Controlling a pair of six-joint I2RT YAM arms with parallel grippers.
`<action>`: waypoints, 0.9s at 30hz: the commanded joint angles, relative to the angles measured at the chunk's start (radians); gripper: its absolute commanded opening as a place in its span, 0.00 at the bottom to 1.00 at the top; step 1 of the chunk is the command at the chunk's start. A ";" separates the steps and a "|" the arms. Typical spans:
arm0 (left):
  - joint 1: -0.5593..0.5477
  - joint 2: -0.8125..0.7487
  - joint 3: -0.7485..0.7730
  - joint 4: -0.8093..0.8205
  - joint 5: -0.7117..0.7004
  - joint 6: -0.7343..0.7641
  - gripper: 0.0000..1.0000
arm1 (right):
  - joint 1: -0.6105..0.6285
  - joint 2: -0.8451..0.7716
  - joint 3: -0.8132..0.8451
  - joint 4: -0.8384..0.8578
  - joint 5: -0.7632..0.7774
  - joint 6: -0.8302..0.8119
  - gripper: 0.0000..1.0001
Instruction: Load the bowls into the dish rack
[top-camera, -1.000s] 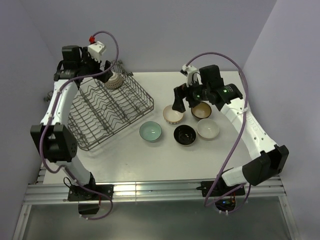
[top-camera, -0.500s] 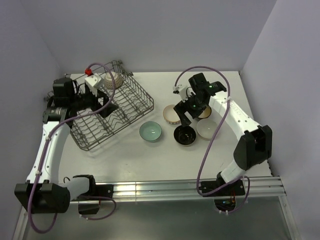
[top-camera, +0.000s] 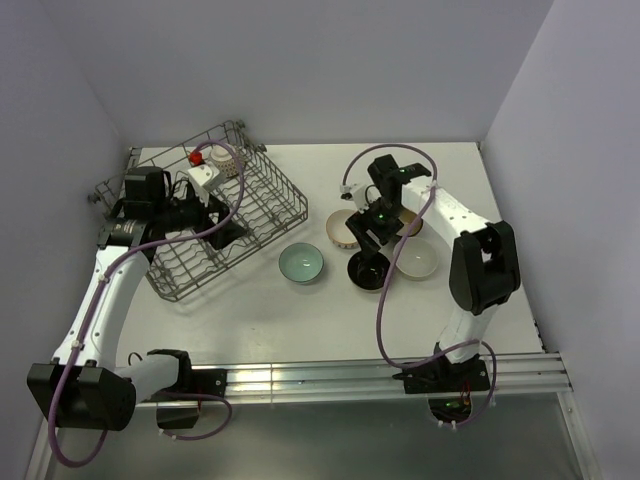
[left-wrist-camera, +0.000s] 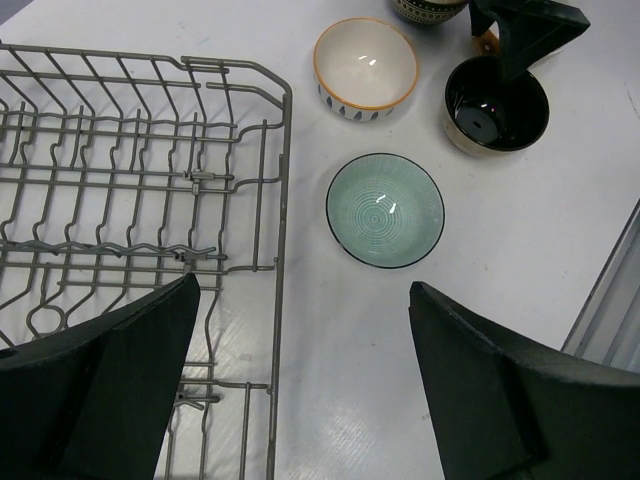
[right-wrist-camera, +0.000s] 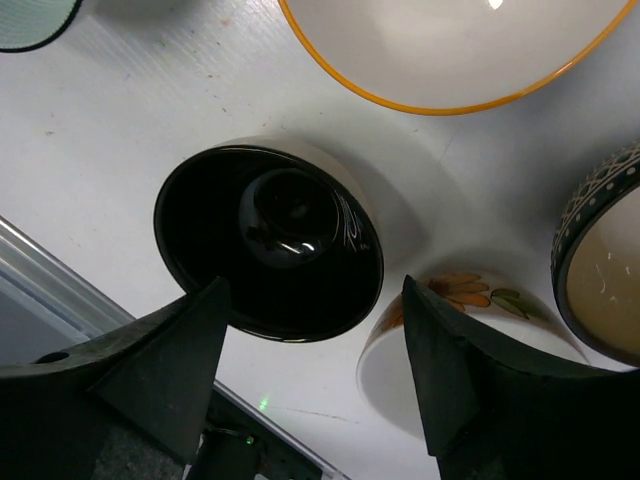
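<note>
The grey wire dish rack (top-camera: 262, 190) (left-wrist-camera: 130, 190) stands at the left, with one pale patterned bowl (top-camera: 226, 160) at its far end. On the table lie a teal bowl (top-camera: 301, 263) (left-wrist-camera: 385, 210), an orange-rimmed white bowl (top-camera: 343, 230) (right-wrist-camera: 450, 50), a black bowl (top-camera: 369, 272) (right-wrist-camera: 270, 240), a flower-painted white bowl (top-camera: 417, 259) (right-wrist-camera: 450, 340) and a dark patterned bowl (right-wrist-camera: 600, 280). My left gripper (top-camera: 225, 225) (left-wrist-camera: 305, 390) is open and empty over the rack's right rim. My right gripper (top-camera: 368, 243) (right-wrist-camera: 310, 380) is open just above the black bowl, one finger on each side of its far rim.
The rack's raised wire side (left-wrist-camera: 275, 200) runs between my left fingers and the teal bowl. The table's near edge with its metal rail (top-camera: 320, 375) lies below the bowls. The flower-painted bowl almost touches the black one.
My left arm has drawn back from the bowl at the rack's far end to the rack's right rim. My right gripper has shifted from the orange-rimmed bowl down over the black bowl.
</note>
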 joint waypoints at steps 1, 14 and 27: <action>-0.006 -0.002 0.003 0.001 0.011 0.008 0.91 | -0.017 0.026 0.015 0.010 -0.009 -0.038 0.75; -0.008 -0.004 -0.020 0.001 0.003 0.008 0.90 | -0.021 0.117 -0.043 0.112 0.003 -0.061 0.55; -0.008 0.001 -0.040 0.006 0.003 -0.015 0.89 | -0.022 0.102 -0.137 0.161 -0.024 -0.070 0.00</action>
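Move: The black bowl's middle lies about 4 cm back and 2 cm left of the right hand and some 8 cm below it, its far right rim under the open fingers. From this hand, the white bowl sits about 9 cm to the right and 1 cm back, the cream bowl 8 cm left and 6 cm ahead, the brown bowl 6 cm right and 8 cm ahead. From the left hand, the black bowl is roughly 31 cm right, 3 cm back and 23 cm below. The right hand sinks about 7 cm almost straight down to the far right rim of the black bowl, bulging only a centimetre forward on the way and coming back, its wrist barely tilting. The fingers close from wide open to nearly shut as it goes down, most of it late in the descent, one finger inside the bowl and the other outside, and pinch the wall between them. ##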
